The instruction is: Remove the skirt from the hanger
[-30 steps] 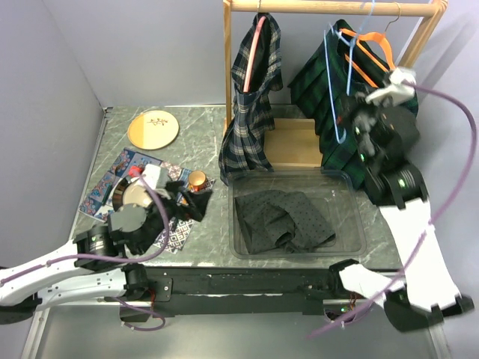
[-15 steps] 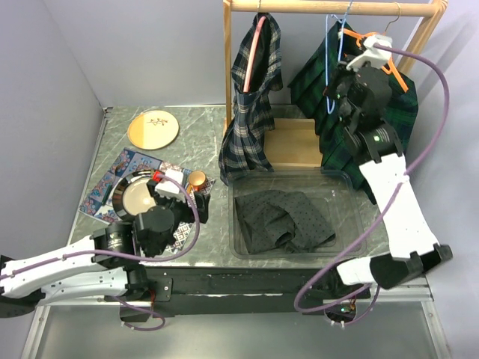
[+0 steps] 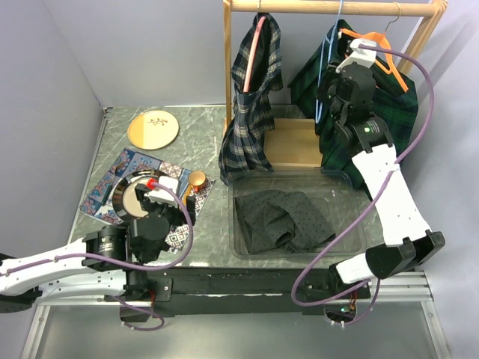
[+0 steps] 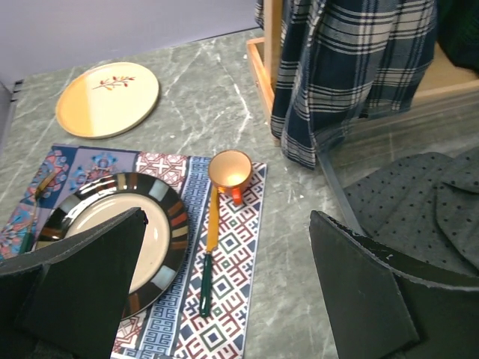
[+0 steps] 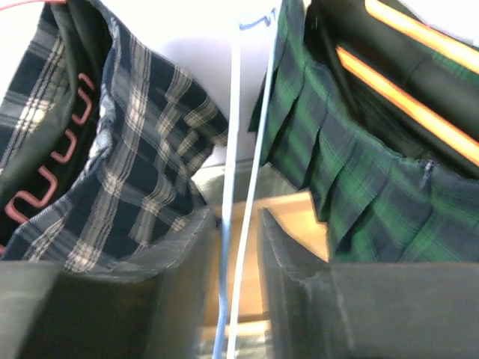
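Observation:
An empty light-blue wire hanger [image 3: 323, 75] hangs from the wooden rod [image 3: 299, 7]. My right gripper [image 3: 334, 81] is up beside it, and in the right wrist view its jaws [image 5: 238, 217] stand slightly apart, open, with the hanger's two wires [image 5: 233, 187] running loosely between them. A green plaid skirt [image 3: 389, 105] hangs on an orange hanger [image 3: 389, 56] just to the right. A blue plaid skirt [image 3: 251, 112] hangs on a pink hanger [image 3: 257, 45] to the left. My left gripper [image 4: 226, 217] is open and empty, high over the placemat.
A clear bin [image 3: 296, 173] holds a grey dotted garment [image 3: 288, 217] in front of the rack's wooden base [image 3: 292, 142]. On the left are an orange plate [image 3: 153, 129], a striped plate [image 4: 112, 224], a small orange cup [image 4: 230, 168] and a long utensil [image 4: 209, 254] on a patterned mat [image 4: 232, 299].
My right arm swung to the left with the blue hanger to the rod, and its jaws have parted. My left arm has moved slightly down and to the left.

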Controlling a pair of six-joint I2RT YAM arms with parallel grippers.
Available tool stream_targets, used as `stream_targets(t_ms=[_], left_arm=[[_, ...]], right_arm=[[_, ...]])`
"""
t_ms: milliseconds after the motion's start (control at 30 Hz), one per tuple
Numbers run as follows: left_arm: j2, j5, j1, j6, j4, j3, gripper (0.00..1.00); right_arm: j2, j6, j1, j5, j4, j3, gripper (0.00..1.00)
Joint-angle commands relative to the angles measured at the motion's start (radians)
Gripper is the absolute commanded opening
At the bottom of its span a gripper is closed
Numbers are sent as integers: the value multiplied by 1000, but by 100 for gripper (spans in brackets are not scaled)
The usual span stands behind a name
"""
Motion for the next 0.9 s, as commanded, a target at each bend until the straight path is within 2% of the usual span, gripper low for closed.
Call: stream_targets(t_ms=[0,133,233,367,467,500,633,733,867], left_arm=[[-19,-66,-20,-18,-30,14,97],[-25,-46,-25,-6,-13,10,97],[-16,-34,-26,-1,-10,11,97],[17,-39,-26,-12,-28,21,97],[39,-40,-26,-21,-39,25,97],[42,-37,-28,-15,-38,22,97],[59,-46,-31,-33,-55,36,97],[48,-49,-33,-32,-52,34,97],[1,-34,-34,-11,-22,22,97]], right_arm=[[-96,21,-4,-59,-87,50,50],[-115,-27,-4,-86,-150,119,52],[-115,-96,-11,-19,-135,139,50],[-60,-154,-63,18,-210,241,50],[-28,-148,-164,-59,-258,318,50],[-14,-143,-195,-144,-294,342,51],[78,-137,-325,-283,-422,517,54],[115,-127,-410,-388,-445,538,57],[146,-157,-458,-425,-425,553,66]])
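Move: The orange hanger with the green plaid skirt is some 12 cm to the right of the right hand, about 5 cm ahead and a little higher, maybe 3 cm. The empty blue hanger runs between the right fingers, its middle about 3 cm ahead and level sideways. The blue plaid skirt hangs some 20 cm left, level ahead, its middle about 8 cm lower. From the idle left hand the orange hanger is roughly 29 cm ahead, 50 right and 20 above. Back and up first, the right hand draws its already parted fingers off the blue hanger, then sweeps about 13 cm to the right in an arc towards the orange hanger with the green plaid skirt. Near the end it eases forward and sinks about 2 cm, pointing slightly more to the right, while the fingers open wider. ##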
